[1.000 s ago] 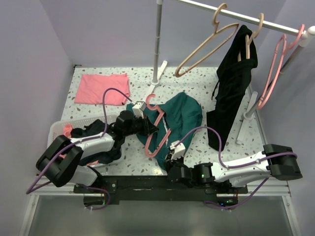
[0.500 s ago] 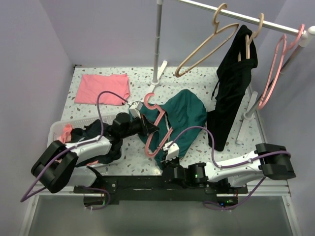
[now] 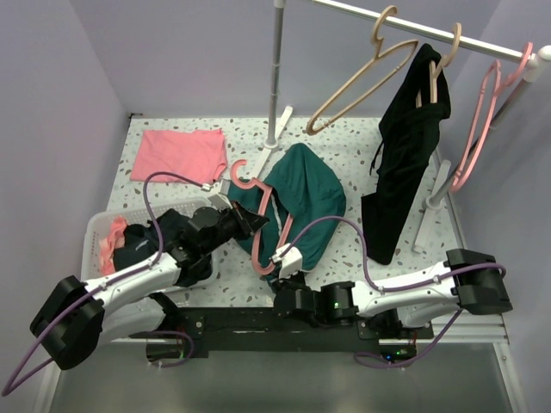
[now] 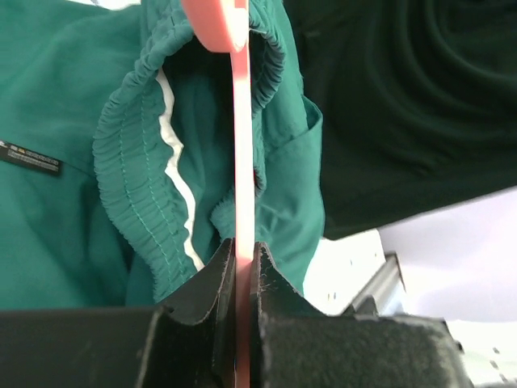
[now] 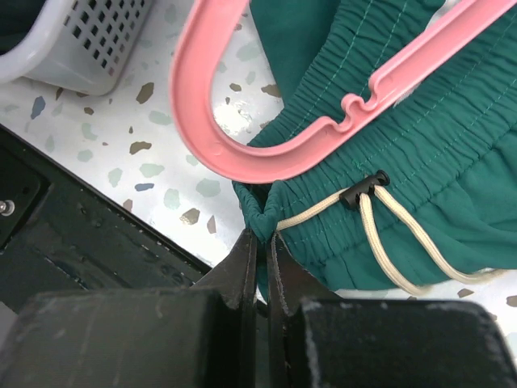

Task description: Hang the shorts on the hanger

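The dark teal shorts (image 3: 303, 196) lie bunched on the speckled table, and the salmon-pink hanger (image 3: 277, 225) is threaded into their waistband. My left gripper (image 3: 255, 222) is shut on a thin bar of the hanger (image 4: 241, 162), with the elastic waistband (image 4: 133, 178) gathered round it. My right gripper (image 3: 278, 270) is shut on the shorts' waistband edge (image 5: 260, 217), just below the hanger's curved end (image 5: 194, 105). The cream drawstring (image 5: 396, 234) trails to the right.
A white basket (image 3: 96, 231) of dark clothes sits under my left arm. The flat pink cloth (image 3: 176, 153) lies at the back left. The rack pole (image 3: 275, 77) stands behind, and on its rail hang tan hangers (image 3: 362, 86), a black garment (image 3: 409, 146) and another pink hanger (image 3: 478, 138).
Both arms have shifted left, carrying the hanger and shorts with them. The left gripper has closed tighter on the hanger bar.
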`<state>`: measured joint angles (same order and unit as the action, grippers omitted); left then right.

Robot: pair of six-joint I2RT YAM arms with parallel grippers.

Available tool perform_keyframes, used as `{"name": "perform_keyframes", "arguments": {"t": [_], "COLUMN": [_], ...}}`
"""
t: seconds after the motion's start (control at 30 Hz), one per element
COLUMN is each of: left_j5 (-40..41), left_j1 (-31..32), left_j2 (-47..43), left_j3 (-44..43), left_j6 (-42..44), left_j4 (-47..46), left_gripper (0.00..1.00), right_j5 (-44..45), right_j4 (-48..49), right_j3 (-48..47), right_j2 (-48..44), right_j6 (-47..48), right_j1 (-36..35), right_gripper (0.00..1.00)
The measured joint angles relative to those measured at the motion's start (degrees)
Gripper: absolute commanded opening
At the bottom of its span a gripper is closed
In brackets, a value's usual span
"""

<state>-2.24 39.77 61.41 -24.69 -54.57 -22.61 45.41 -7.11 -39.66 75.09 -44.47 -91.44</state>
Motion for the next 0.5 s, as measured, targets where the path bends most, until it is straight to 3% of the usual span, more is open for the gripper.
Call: {"name": "perform_keyframes", "arguments": {"t": [0.5], "left_j5": [14.6], "left_j1": [8.6], "left_j2": [1.4], "left_j3": [0.0], "left_j6": [2.0], "left_j4": [-0.5], "left_gripper": [0.00], "right_j5": [-0.6], "right_j4": [-4.7], "right_j3": [-7.3], "right_j2": [-3.8], "right_j6": [5.4], "right_j1": [0.1], "right_gripper": [0.00]}}
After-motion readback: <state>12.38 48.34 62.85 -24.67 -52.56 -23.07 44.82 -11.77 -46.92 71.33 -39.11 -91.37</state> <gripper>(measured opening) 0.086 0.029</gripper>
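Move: My right hand is shut on the edge of the shorts' waistband. The near end of the pink hanger, which that edge must clear, is about 3 cm ahead of it, 4 cm left and 3 cm above; the cord toggle sits 4 cm ahead and 3 cm right, level with it. From my left hand, which grips the hanger, the held waistband edge is some 15 cm back, 4 cm right and 6 cm lower; the basket's middle is 7 cm back, 30 cm left and 13 cm lower. With my right fingers still pinching the waistband edge, I lift it, slowly at first and then quickly, about 5.5 cm up past the hanger's near end, easing some 1 cm left at the finish. My left hand keeps its hold on the hanger, turning it about 5 degrees counter-clockwise and raising its left side slightly as it settles roughly 1 cm down and to the right, towards the waistband. ##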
